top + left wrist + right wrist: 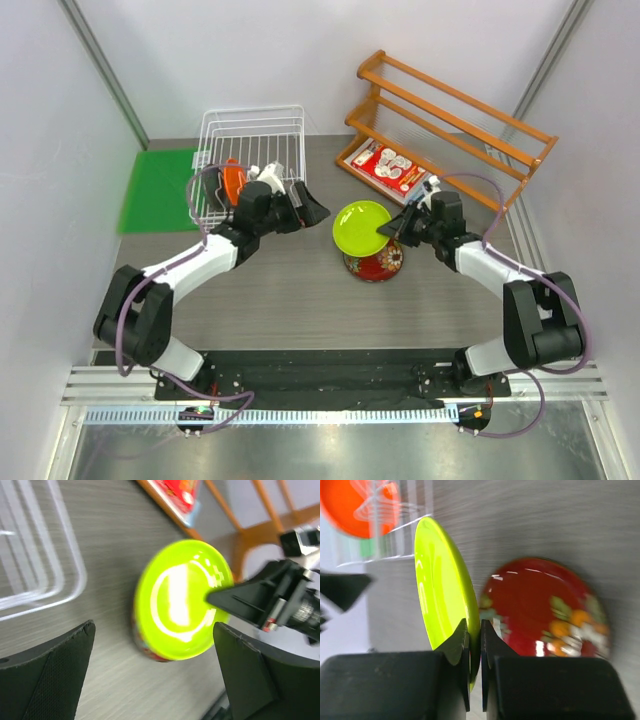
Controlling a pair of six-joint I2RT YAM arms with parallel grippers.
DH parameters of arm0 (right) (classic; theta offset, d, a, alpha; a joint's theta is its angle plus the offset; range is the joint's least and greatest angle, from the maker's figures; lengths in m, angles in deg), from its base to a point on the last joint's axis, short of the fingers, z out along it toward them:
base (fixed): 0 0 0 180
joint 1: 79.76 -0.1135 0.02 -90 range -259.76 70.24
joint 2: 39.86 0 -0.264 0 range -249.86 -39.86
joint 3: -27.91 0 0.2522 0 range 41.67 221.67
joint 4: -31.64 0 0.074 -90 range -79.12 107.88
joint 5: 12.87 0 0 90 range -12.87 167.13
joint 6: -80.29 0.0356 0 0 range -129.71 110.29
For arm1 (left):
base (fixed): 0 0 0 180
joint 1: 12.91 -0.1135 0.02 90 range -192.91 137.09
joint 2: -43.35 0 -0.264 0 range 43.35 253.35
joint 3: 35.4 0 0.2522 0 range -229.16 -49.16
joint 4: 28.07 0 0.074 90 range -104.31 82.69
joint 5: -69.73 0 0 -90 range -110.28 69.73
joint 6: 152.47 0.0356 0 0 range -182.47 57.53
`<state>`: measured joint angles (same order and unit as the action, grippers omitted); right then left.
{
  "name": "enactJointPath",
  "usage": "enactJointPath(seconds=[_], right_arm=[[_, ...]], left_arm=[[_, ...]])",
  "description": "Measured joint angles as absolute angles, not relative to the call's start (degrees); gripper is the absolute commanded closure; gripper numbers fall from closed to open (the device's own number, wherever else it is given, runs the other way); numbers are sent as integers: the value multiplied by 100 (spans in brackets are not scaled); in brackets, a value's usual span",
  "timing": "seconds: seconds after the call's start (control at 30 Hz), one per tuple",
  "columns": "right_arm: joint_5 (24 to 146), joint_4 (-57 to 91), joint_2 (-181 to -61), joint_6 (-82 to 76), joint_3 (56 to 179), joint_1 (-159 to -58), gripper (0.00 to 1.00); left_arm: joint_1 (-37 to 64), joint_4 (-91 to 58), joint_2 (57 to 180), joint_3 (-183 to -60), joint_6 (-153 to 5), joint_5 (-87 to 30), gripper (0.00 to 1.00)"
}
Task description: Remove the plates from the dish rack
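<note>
My right gripper (392,229) is shut on the rim of the lime green plate (361,227), which it holds tilted just above the dark red patterned plate (376,266) lying on the table. In the right wrist view the fingertips (463,636) pinch the green plate (436,582) edge-on, with the red plate (547,610) behind it. My left gripper (308,208) stands open with nothing in it, between the white wire dish rack (252,128) and the green plate (182,600). An orange plate (232,180) stands upright in the rack.
An orange-brown wooden slatted shelf (455,115) stands at the back right, with a red-and-white packet (390,168) lying on its lowest level. A green mat (160,188) lies left of the rack. Walls close in on both sides.
</note>
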<state>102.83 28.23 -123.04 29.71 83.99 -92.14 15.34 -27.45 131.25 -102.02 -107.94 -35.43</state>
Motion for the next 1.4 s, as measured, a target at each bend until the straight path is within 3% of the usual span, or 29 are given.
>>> enactJointPath(seconds=[0.4, 0.63, 0.7, 0.77, 0.83, 1.13, 1.4], right_arm=[[9502, 1542, -12090, 2462, 8002, -8983, 99], [9524, 1472, -12204, 2276, 8058, -8983, 47], [9524, 1306, -12326, 2156, 8122, -8985, 39], [9529, 1116, -12416, 2055, 8225, -8991, 37], [9362, 827, -12442, 1874, 8434, -9022, 25], [7553, -462, -12020, 1454, 8985, -9321, 21], [6757, -753, -11270, 1397, 9171, -9398, 21]], left_arm=[[1536, -1097, 12117, -10558, -9044, -544, 1], [1486, -785, 12132, -10591, -8593, 349, 1], [1433, -743, 12198, -10681, -8552, 459, 1], [1352, -702, 12292, -10803, -8502, 526, 1], [1254, -673, 12397, -10923, -8469, 546, 1], [710, -627, 12834, -11299, -8447, 513, 1], [286, -831, 13636, -11682, -8368, 520, 4]])
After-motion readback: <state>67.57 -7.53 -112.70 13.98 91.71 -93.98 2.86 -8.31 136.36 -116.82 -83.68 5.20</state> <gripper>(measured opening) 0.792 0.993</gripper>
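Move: My right hand pinches the green plate by its rim. The red plate lies flat on the table about 10 cm below that hand, some 2 cm to its left and nearly level forward; the red book is about 21 cm ahead of it, 2 cm right and 6 cm lower. For my empty left hand, the orange plate stands in the dish rack about 15 cm ahead, 21 cm left and 8 cm below, the grey plate 5 cm farther left beside it. I lower the green plate about 7 cm onto the red one with my right hand, drawing back 4 cm and to the right, then open, let go of the rim and pull off right and up, tipping my fingers downward. My left hand, staying wide open, swings some 20 cm left, then forward 10 cm too, towards the orange plate, turning about 35 degrees counter-clockwise with its left side rolling up and sinking a little at the end. ##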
